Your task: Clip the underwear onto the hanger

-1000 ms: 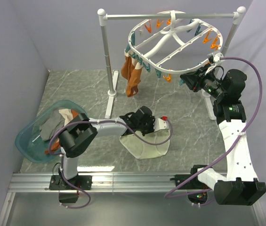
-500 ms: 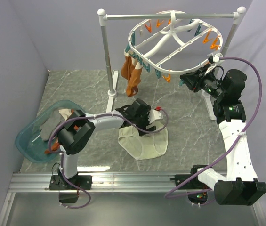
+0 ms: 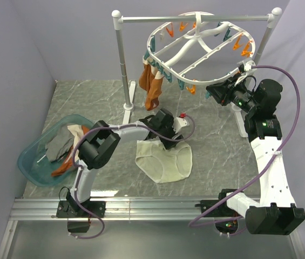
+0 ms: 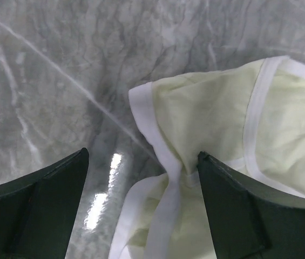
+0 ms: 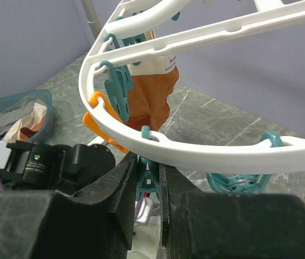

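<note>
The pale cream-yellow underwear (image 3: 164, 163) lies spread on the marble table, its white-banded edge (image 4: 165, 162) bunched between the jaws in the left wrist view. My left gripper (image 3: 167, 138) (image 4: 141, 156) hangs open just over that far edge, holding nothing. The white oval hanger (image 3: 195, 51) hangs from the rail, with orange and teal clips round its rim (image 5: 206, 151). My right gripper (image 3: 214, 93) (image 5: 149, 183) is raised under the near rim, shut on a teal clip (image 5: 151, 175).
A white rail stand (image 3: 124, 70) carries the hanger. An orange-brown garment (image 3: 152, 86) hangs clipped at the hanger's left side. A teal basin (image 3: 33, 162) of clothes sits at the table's left. Purple walls close in on both sides.
My left gripper opened and let go of the underwear, then drew back toward the far side. The underwear now lies flatter and wider. The right arm has not moved.
</note>
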`<state>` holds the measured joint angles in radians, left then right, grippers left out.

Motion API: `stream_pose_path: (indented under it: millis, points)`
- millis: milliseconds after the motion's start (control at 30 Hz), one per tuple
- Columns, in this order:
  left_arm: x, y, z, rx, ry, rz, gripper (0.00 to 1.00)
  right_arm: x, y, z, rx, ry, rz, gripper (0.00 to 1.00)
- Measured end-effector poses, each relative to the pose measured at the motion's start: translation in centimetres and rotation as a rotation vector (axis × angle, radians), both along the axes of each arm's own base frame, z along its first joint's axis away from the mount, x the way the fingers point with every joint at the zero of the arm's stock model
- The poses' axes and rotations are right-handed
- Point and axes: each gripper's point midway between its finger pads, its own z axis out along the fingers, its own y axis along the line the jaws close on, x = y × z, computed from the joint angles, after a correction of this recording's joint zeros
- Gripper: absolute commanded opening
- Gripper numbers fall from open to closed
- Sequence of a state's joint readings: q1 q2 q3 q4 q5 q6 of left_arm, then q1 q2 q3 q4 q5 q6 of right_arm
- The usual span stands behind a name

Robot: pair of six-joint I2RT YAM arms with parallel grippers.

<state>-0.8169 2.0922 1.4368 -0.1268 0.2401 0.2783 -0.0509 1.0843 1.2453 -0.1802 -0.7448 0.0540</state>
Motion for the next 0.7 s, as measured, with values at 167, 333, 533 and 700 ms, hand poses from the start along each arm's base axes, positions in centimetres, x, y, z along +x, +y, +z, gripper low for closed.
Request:
stream_pose_path:
  millis: [167, 333, 533, 700]
  points:
    - [-0.5, 0.1, -0.9, 0.013, 0.025, 0.007, 0.79, 0.1, -0.1, 0.0, 0.0, 0.001, -0.002, 0.0]
    - [-1.8, -0.4, -1.1, 0.014, -0.002, -0.014, 0.61, 0.1, -0.1, -0.1, 0.0, 0.002, -0.002, 0.0]
    - [-4.4, -1.8, -1.3, 0.027, 0.019, -0.094, 0.18, 0.1, -0.1, -0.1, 0.0, 0.004, -0.003, 0.0]
    - [-4.7, -3.0, -1.3, 0.026, 0.05, -0.147, 0.0, 0.1, -0.1, -0.1, 0.0, 0.004, -0.003, 0.0]
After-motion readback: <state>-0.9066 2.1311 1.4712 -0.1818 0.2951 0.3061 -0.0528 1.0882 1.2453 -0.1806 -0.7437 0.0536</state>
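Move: The underwear's waistband near its right corner lies almost under my open left hand, about 2 cm back, 1 cm right and 2 cm below. The underwear's middle is some 10 cm back and 5 cm left of the hand; the hanger stand's foot lies about 14 cm ahead and 20 cm left. From my right hand, up at the hanger, that waistband spot is roughly 9 cm left, 2 cm back and nearly 40 cm down. I dip my wide-open left hand about 1 cm to the waistband, then sweep it back about 5 cm and some 3 cm to the right, low over the table, shutting the fingers as it goes so they pinch the band just in from the underwear's right corner. The hand swings slightly clockwise meanwhile. ##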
